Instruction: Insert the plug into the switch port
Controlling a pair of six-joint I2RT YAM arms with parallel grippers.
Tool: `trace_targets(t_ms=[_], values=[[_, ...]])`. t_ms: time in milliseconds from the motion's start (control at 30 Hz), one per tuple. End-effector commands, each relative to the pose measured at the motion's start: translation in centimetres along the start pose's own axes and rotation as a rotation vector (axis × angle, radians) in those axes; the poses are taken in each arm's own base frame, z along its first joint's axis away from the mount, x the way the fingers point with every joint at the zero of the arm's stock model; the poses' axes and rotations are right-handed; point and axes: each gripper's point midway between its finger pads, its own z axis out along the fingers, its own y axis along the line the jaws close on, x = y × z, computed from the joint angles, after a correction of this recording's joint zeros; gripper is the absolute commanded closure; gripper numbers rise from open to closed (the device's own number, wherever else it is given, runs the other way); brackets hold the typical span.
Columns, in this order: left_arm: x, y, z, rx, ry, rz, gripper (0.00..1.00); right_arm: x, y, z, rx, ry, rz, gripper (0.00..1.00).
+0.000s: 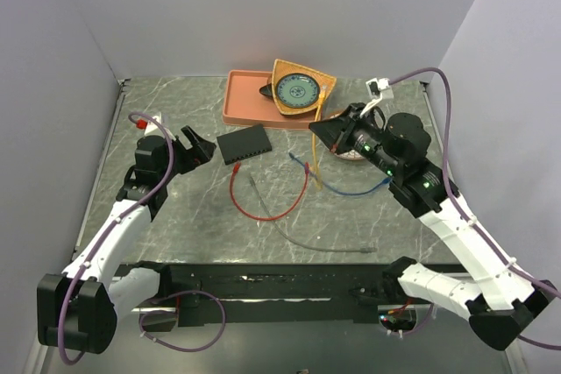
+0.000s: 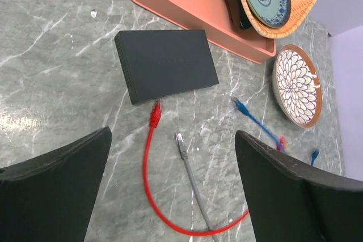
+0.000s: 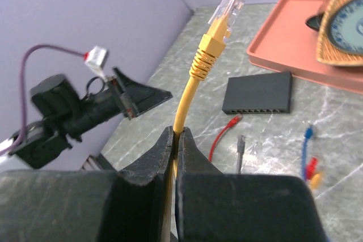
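The switch [image 1: 245, 144] is a flat black box lying on the marble table left of centre, also seen in the left wrist view [image 2: 167, 65] and the right wrist view [image 3: 258, 93], where its row of ports faces the camera. My right gripper [image 3: 177, 134] is shut on a yellow cable [image 1: 316, 177]. The cable's yellow plug [image 3: 225, 15], with its clear tip, stands up above the jaws, in the air to the right of the switch. My left gripper [image 2: 173, 157] is open and empty, hovering just left of the switch [image 1: 197, 144].
Red [image 2: 154, 114], grey [image 2: 181, 143] and blue [image 2: 238, 105] cables lie loose on the table in front of the switch. A salmon-pink tray [image 1: 241, 102] at the back holds a basket with a blue plate [image 1: 298, 89]. A patterned plate [image 2: 296, 85] sits under the right arm.
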Motion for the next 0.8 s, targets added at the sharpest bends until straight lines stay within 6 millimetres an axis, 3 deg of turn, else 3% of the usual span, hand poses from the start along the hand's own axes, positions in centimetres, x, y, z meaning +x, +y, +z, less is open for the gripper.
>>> trace_targets(t_ms=[0, 233, 367, 500, 633, 767], values=[[-1.0, -1.4, -0.5, 0.057, -0.032, 0.026, 0.04, 0.0, 2.0, -1.1, -0.123, 0.014, -0.072, 1.0], [-1.3, -2.1, -0.8, 0.086, -0.03, 0.038, 0.04, -1.9, 3.3, -3.5, -0.184, -0.09, -0.199, 1.0], [-1.4, -3.3, -0.9, 0.143, -0.016, 0.043, 0.04, -0.5, 3.0, -2.5, -0.21, -0.015, -0.27, 1.0], [-1.0, -4.7, -1.2, 0.221, 0.01, 0.043, 0.04, 4.9, 0.9, 0.1, -0.231, 0.176, -0.293, 1.0], [-0.5, -4.6, -1.2, 0.22, 0.033, 0.035, 0.04, 11.1, -3.5, 2.9, -0.14, 0.316, -0.279, 1.0], [0.2, -4.9, -1.4, 0.254, 0.056, 0.043, 0.04, 16.5, -4.1, 4.4, -0.2, 0.418, -0.266, 1.0]])
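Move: The right hand already holds the yellow cable, its plug standing clear of the fingers. The black switch lies about 12 cm ahead, 20 cm left and 35 cm below. Near it, the left red plug is roughly 5 cm ahead and 22 cm left of the hand, and the grey plug 2 cm ahead and 18 cm left, both some 36 cm down. From the left hand, the switch is about 5 cm ahead, 12 cm right and 16 cm below. Right hand, keeping the yellow cable, draws back, then sinks some 14 cm towards the switch; left eases rightward. ##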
